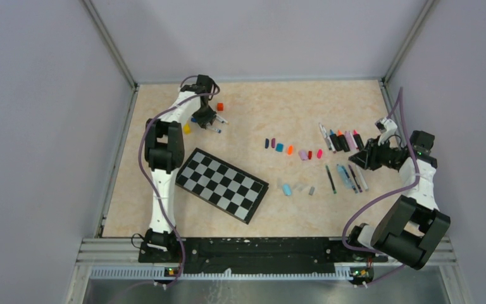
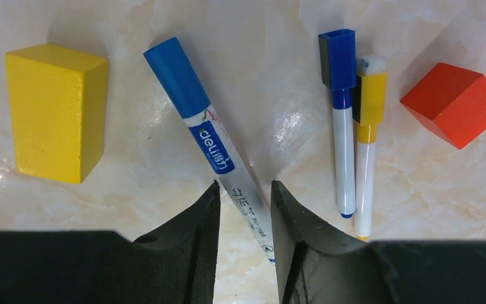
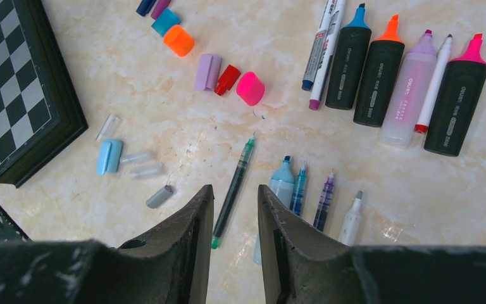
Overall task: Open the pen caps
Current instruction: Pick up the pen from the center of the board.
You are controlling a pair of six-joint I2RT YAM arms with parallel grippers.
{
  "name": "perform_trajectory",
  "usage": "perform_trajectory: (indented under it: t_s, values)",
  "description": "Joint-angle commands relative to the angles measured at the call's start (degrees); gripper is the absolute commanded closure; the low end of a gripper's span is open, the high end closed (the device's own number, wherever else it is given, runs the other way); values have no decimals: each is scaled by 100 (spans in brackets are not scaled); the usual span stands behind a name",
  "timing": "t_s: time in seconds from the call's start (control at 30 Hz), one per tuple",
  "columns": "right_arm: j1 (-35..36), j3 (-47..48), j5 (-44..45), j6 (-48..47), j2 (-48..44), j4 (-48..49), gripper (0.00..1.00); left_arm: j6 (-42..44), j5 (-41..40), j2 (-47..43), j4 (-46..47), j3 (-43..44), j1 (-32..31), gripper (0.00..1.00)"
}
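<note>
In the left wrist view a white marker [image 2: 228, 164] with a blue cap [image 2: 177, 76] lies on the table. My left gripper [image 2: 243, 187] straddles its barrel, the right finger against it and a gap at the left finger. Beside it lie a small blue-capped marker [image 2: 340, 126] and a yellow-capped one [image 2: 367, 145]. My right gripper [image 3: 235, 190] hangs open above a capless green pen [image 3: 240, 168], holding nothing. Loose pen caps lie ahead of it: orange [image 3: 178, 40], lilac [image 3: 207, 71], red [image 3: 226, 80], pink [image 3: 250, 88], light blue [image 3: 109, 156] and grey [image 3: 159, 197].
A yellow block [image 2: 54, 111] sits left of the left gripper and an orange-red cube [image 2: 454, 103] to its right. A chessboard [image 1: 221, 183] lies mid-table. Uncapped highlighters [image 3: 380, 76] and thin pens [image 3: 326, 199] lie around the right gripper.
</note>
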Motion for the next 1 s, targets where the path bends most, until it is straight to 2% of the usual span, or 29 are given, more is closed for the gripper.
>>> perform_trajectory:
  t_s: [0.0, 0.23, 0.63, 0.77, 0.97]
  values:
    - [-31, 63, -70, -166, -92, 29, 69, 191, -58, 2, -67, 77, 13, 63]
    - [-36, 61, -87, -162, -112, 27, 69, 364, -30, -112, -68, -64, 13, 74]
    - [-33, 61, -97, -147, -162, 21, 69, 493, -60, -92, -219, -344, 13, 73]
    - [-35, 57, -90, -153, -187, 15, 69, 506, -19, -154, -228, -426, 19, 87]
    - [-32, 18, -315, -356, -250, -124, 69, 641, -58, -566, -104, -612, 21, 96]
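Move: The blue-capped marker lies almost between the left fingers: its middle is about 1 cm ahead, 2 cm to the left and 1 cm below, with the cap pointing left and outward. The yellow block stands some 11 cm left and 1 cm back. Two thin capped markers lie roughly 6 cm ahead and 3 cm right, and the red block about 10 cm ahead and 5 cm right. For the idle right hand, the blue-capped marker is roughly 22 cm ahead, 61 cm left and 11 cm down. Keep the left gripper low over the blue-capped marker and shut the fingers on its white barrel, tail side of its middle, until both pads pinch it. While closing, ease back about 1 cm, sinking and drifting left by roughly half a centimetre each, with only a slight clockwise turn of the wrist. ##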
